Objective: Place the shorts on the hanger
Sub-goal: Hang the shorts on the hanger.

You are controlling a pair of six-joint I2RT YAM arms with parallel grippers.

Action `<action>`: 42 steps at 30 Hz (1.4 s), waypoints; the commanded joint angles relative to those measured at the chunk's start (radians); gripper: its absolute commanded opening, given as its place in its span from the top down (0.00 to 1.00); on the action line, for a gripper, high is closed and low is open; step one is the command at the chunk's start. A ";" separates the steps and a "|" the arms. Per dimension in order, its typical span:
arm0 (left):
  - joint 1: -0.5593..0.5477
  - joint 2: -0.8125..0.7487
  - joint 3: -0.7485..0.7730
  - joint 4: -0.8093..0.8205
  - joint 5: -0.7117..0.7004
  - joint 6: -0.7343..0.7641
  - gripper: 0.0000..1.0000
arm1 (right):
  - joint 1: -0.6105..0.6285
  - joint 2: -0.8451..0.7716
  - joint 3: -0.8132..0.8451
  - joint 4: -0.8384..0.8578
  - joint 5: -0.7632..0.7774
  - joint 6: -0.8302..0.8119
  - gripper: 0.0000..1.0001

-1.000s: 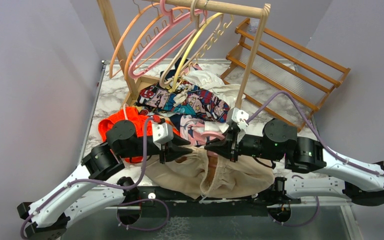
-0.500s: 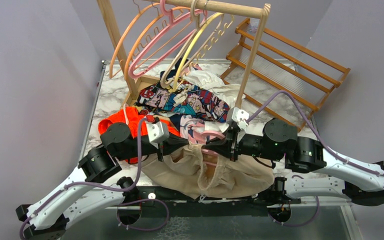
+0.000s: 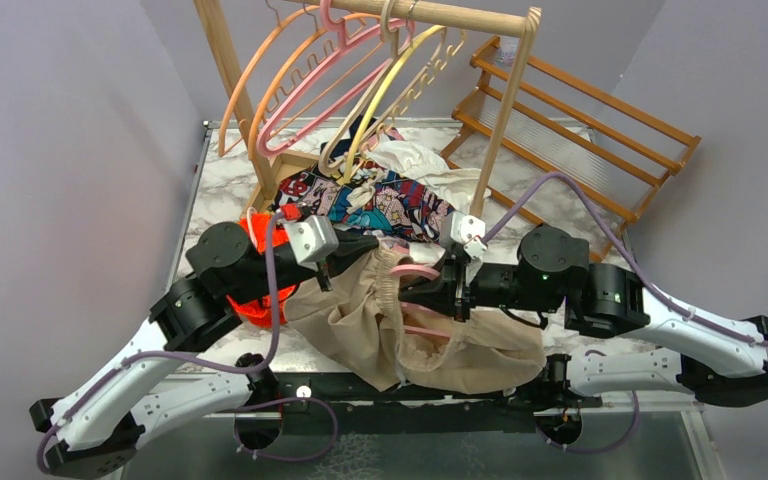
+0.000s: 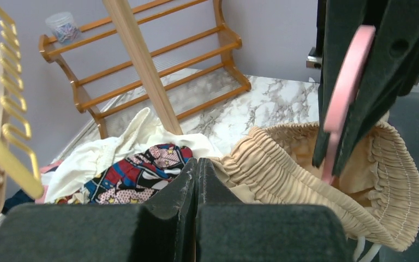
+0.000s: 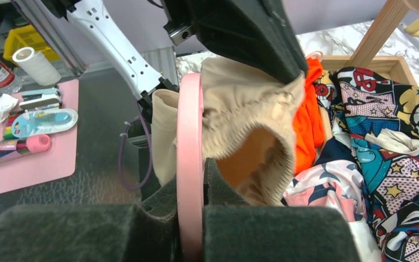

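The beige shorts (image 3: 430, 345) lie bunched at the table's near edge, their gathered waistband (image 4: 283, 164) lifted. My left gripper (image 3: 365, 252) is shut on the waistband's far rim and holds it up; its jaws (image 4: 197, 164) are pressed together. The right wrist view shows the cloth (image 5: 240, 103) hanging from those black fingers. My right gripper (image 3: 438, 292) is shut on the pink hanger (image 3: 412, 271), which stands edge-on between its pads (image 5: 190, 125). The hanger (image 4: 351, 71) sits at the raised waistband opening, part of it hidden by the fabric.
A wooden rail (image 3: 460, 15) at the back carries orange, pink and yellow hangers (image 3: 360, 80). Below it lie a comic-print cloth (image 3: 380, 205), a white garment (image 3: 410, 160) and a bright orange garment (image 3: 260, 235). A slatted wooden shelf (image 3: 580, 130) leans at the back right.
My left gripper shut on the shorts' waistband and lifted it up and away from the near edge. The right gripper with the hanger shifted slightly left toward the raised opening.
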 commanded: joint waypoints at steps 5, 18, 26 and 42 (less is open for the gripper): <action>-0.002 0.114 0.048 0.099 0.113 -0.029 0.85 | 0.005 -0.090 -0.088 0.207 0.044 0.007 0.99; -0.002 -0.176 0.025 -0.053 -0.155 -0.054 0.20 | 0.006 -0.200 -0.149 0.232 0.263 -0.024 0.99; -0.003 -0.309 -0.096 -0.128 -0.268 -0.087 0.20 | 0.005 -0.215 -0.135 0.212 0.261 -0.015 0.99; -0.002 -0.305 -0.190 -0.152 -0.376 -0.008 0.22 | 0.005 -0.258 -0.098 0.170 0.207 0.015 0.99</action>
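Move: The left hand, pinching the shorts' waistband, has the pink hanger's hook about 4 cm back and 6 cm to its right, level with it. The shorts' waist opening is roughly 10 cm back, 8 cm right and 8 cm down; the orange shorts lie some 11 cm ahead, 22 cm left, far below. From the right hand, holding the hanger, that opening is about 3 cm back, 3 cm right and 8 cm down. Left hand nudges 3 cm right, releases waistband, swings 11 cm left; right hand draws hanger right and up. ##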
